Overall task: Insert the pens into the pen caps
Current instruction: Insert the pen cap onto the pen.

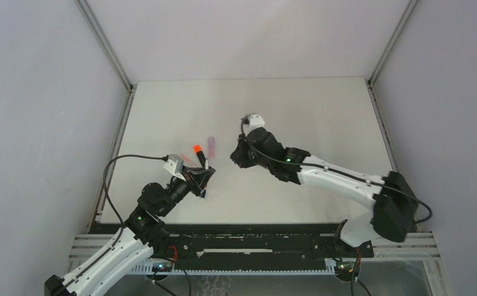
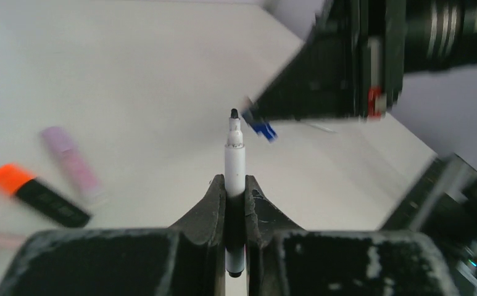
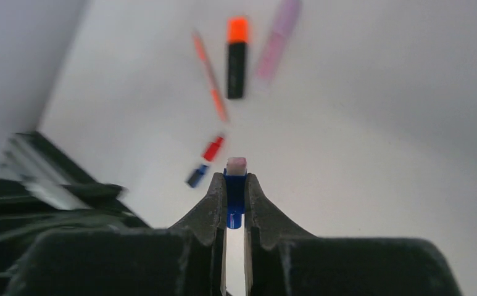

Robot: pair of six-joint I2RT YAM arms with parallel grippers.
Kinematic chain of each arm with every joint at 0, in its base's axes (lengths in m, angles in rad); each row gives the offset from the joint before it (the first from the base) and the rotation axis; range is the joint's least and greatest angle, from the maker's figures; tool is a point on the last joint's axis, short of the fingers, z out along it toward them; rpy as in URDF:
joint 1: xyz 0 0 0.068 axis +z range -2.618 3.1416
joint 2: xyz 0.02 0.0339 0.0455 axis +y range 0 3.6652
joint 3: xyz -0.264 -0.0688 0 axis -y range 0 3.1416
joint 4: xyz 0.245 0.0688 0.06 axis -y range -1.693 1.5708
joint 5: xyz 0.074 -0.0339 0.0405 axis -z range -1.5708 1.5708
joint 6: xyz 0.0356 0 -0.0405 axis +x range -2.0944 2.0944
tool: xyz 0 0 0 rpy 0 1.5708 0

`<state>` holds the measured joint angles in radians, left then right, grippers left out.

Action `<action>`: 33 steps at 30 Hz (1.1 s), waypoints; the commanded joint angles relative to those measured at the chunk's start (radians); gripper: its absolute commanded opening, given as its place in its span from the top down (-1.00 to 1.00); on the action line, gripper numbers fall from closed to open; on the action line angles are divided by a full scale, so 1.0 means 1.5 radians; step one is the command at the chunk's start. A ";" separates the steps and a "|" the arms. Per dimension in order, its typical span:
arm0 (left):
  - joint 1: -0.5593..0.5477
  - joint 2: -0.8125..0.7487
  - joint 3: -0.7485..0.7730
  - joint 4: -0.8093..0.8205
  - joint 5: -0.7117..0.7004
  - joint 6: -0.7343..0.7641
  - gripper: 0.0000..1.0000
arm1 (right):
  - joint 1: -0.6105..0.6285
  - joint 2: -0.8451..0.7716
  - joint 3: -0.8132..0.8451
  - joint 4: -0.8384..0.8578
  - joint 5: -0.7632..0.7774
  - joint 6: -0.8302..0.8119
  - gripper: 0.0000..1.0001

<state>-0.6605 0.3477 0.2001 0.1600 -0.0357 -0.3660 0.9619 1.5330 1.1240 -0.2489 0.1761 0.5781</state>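
Note:
My left gripper is shut on a thin white pen with a dark tip. The tip points up in the left wrist view, with the right gripper off to its right. My right gripper is shut on a short blue cap with a pale end. That cap shows in the left wrist view, just right of the pen tip and apart from it. On the table lie a black orange-tipped highlighter, a lilac highlighter, a thin red pen, a red cap and a dark blue cap.
The two highlighters also show at the left of the left wrist view, the orange-tipped one and the lilac one. The white table is walled at the back and both sides. A black rail runs along its near edge.

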 commanded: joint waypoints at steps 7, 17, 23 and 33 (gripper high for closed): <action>-0.007 0.047 -0.029 0.209 0.296 0.004 1.00 | 0.000 -0.193 -0.127 0.310 -0.160 0.029 1.00; -0.010 0.033 -0.032 0.209 0.302 0.004 1.00 | 0.037 -0.191 -0.140 0.411 -0.174 0.034 1.00; -0.013 0.032 -0.031 0.210 0.302 0.003 1.00 | 0.044 -0.188 -0.140 0.429 -0.173 0.034 1.00; -0.015 0.026 -0.033 0.210 0.298 0.001 1.00 | 0.051 -0.186 -0.140 0.424 -0.176 0.034 1.00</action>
<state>-0.6777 0.3931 0.1761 0.4324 0.3988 -0.3664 1.0248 1.2560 0.9035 0.3344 -0.0807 0.6212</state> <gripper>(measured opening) 0.124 0.038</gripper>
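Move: The left hand holds the white pen upright; the blue pen cap in the right hand is about 9 cm right, 4 cm ahead and 4 cm below. From the right hand, the pen is some 9 cm left, 4 cm back and 5 cm higher. On the table, 13 cm or so below the right hand, the orange-black highlighter lies 9 cm ahead, 14 cm left; the pink marker 12 ahead, 10 left; the red-capped marker 4 back, 12 left. Right lifts the pinched cap about 14 cm, tilting back-left above the pen, which left draws back-right, turning clockwise. ##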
